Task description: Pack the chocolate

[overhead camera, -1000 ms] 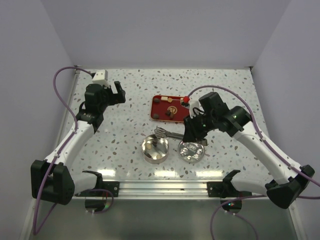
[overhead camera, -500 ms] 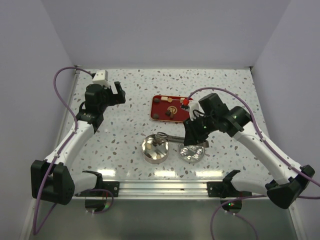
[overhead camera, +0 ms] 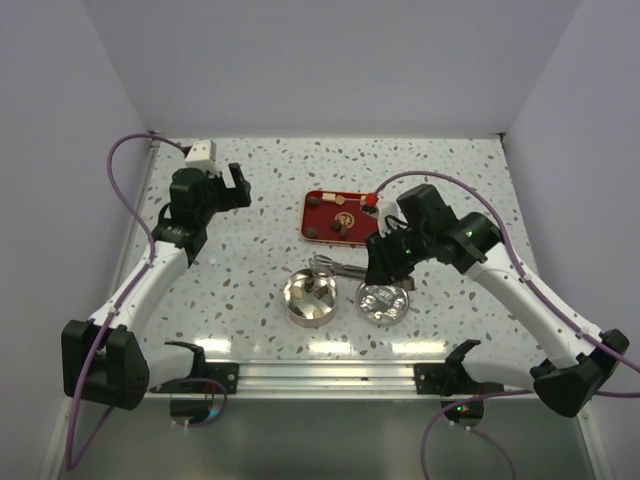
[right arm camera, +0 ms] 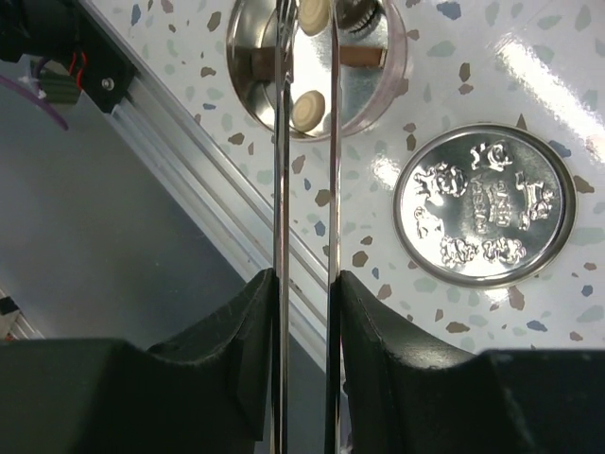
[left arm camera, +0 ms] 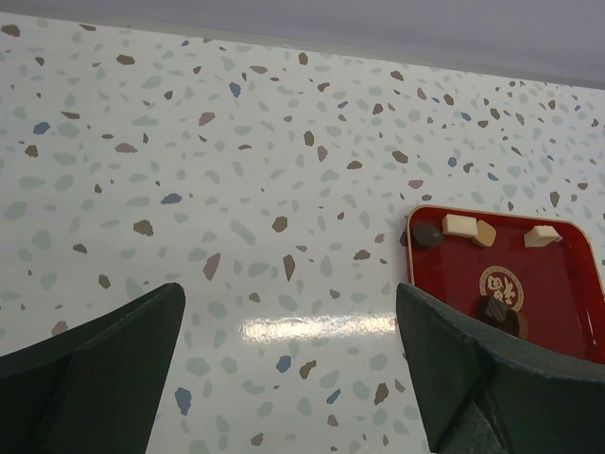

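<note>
Several chocolate pieces (left arm camera: 460, 225), dark, tan and cream, lie on the red tray (left arm camera: 558, 284), which the top view shows at the table's middle (overhead camera: 325, 205). More chocolate pieces (right arm camera: 308, 110), cream and brown, sit inside the open round tin (right arm camera: 397, 71), also in the top view (overhead camera: 309, 300). My right gripper (right arm camera: 304, 279) is shut on metal tongs (right arm camera: 281, 189), whose tips reach over the tin. In the top view the right gripper (overhead camera: 385, 262) hovers just right of the tin. My left gripper (left arm camera: 288, 322) is open and holds nothing, well left of the tray.
The tin's embossed lid (right arm camera: 484, 205) lies flat on the table right of the tin (overhead camera: 384, 303). The metal rail at the table's near edge (right arm camera: 208, 189) runs just below the tin. Purple cables (overhead camera: 125, 160) loop off both arms.
The right gripper has stayed in place by the tin with the tongs, and the tongs' arms stand a little wider apart. The left arm has not moved.
</note>
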You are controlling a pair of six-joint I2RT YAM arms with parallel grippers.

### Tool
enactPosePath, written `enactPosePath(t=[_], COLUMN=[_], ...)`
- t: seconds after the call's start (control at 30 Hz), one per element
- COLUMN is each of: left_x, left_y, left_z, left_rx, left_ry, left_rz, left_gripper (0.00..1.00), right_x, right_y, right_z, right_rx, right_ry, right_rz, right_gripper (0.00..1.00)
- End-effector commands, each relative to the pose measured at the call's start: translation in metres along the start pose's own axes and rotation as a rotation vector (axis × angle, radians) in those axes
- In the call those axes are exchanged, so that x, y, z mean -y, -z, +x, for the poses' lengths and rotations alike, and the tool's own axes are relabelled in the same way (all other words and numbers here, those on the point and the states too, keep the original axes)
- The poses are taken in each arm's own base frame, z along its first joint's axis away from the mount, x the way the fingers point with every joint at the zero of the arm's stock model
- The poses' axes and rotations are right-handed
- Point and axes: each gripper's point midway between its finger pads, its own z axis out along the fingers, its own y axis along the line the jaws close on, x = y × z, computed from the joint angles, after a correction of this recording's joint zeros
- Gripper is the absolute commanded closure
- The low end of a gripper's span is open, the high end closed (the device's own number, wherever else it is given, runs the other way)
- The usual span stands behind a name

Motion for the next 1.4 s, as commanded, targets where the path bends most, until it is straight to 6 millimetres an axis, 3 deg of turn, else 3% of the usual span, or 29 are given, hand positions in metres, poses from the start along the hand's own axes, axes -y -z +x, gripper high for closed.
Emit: enactPosePath(t=[0.0, 0.33, 0.53, 0.73, 0.97, 1.37], left_x=[0.001, 0.001, 0.001, 0.0, 0.001, 0.001], left_y=[0.0, 0.001, 0.0, -0.001, -0.004, -0.004], left_z=[-0.018, -0.019, -0.018, -0.015, -0.013, -0.012], left_rx=[0.043, 0.046, 0.045, 0.038, 0.032, 0.03], left_ry=[0.016, 0.014, 0.013, 0.015, 0.014, 0.016], left_rz=[-0.003, -0.002, -0.003, -0.008, -0.005, 0.0], left_gripper=[0.0, 0.0, 0.0, 0.0, 0.0, 0.0], right_x=[0.001, 0.039, 0.073, 0.103, 0.124, 0.139], right_y=[0.001, -0.04, -0.058, -0.063, -0.068, -0.086], right_z=[-0.034, -0.09, -0.111, -0.114, -0.108, -0.094], right_rx=[0.115, 0.209, 0.228, 0.229, 0.205, 0.151], right_ry=[0.02, 0.035, -0.011, -0.04, -0.023, -0.018], right_rz=[0.029, 0.139, 0.173, 0.223, 0.278, 0.292], right_gripper=[0.65, 0.65, 0.65, 0.64, 0.63, 0.61])
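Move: My right hand is holding the empty tongs, their tips to my left by the open tin. The dark square chocolate on the red tray lies about 24 cm ahead of this hand, 7 cm left and 21 cm below, with the dark round chocolate some 7 cm to the left of it and 2 cm nearer. The tin is 14 cm to this hand's left and 2 cm ahead, its lid 3 cm ahead and 3 cm right. From my left hand the dark square lies 24 cm right, level ahead, 21 cm below. With my right hand I carry the tongs forward about 16 cm, away from the tin and over the tray's near edge towards the dark square chocolate. I sink some 7 cm, in two stages with a short level stretch between, drifting a little left and then back right, and turn the wrist roughly 15 degrees, mostly clockwise. My fingers keep their hold on the tongs, their jaws staying apart. ##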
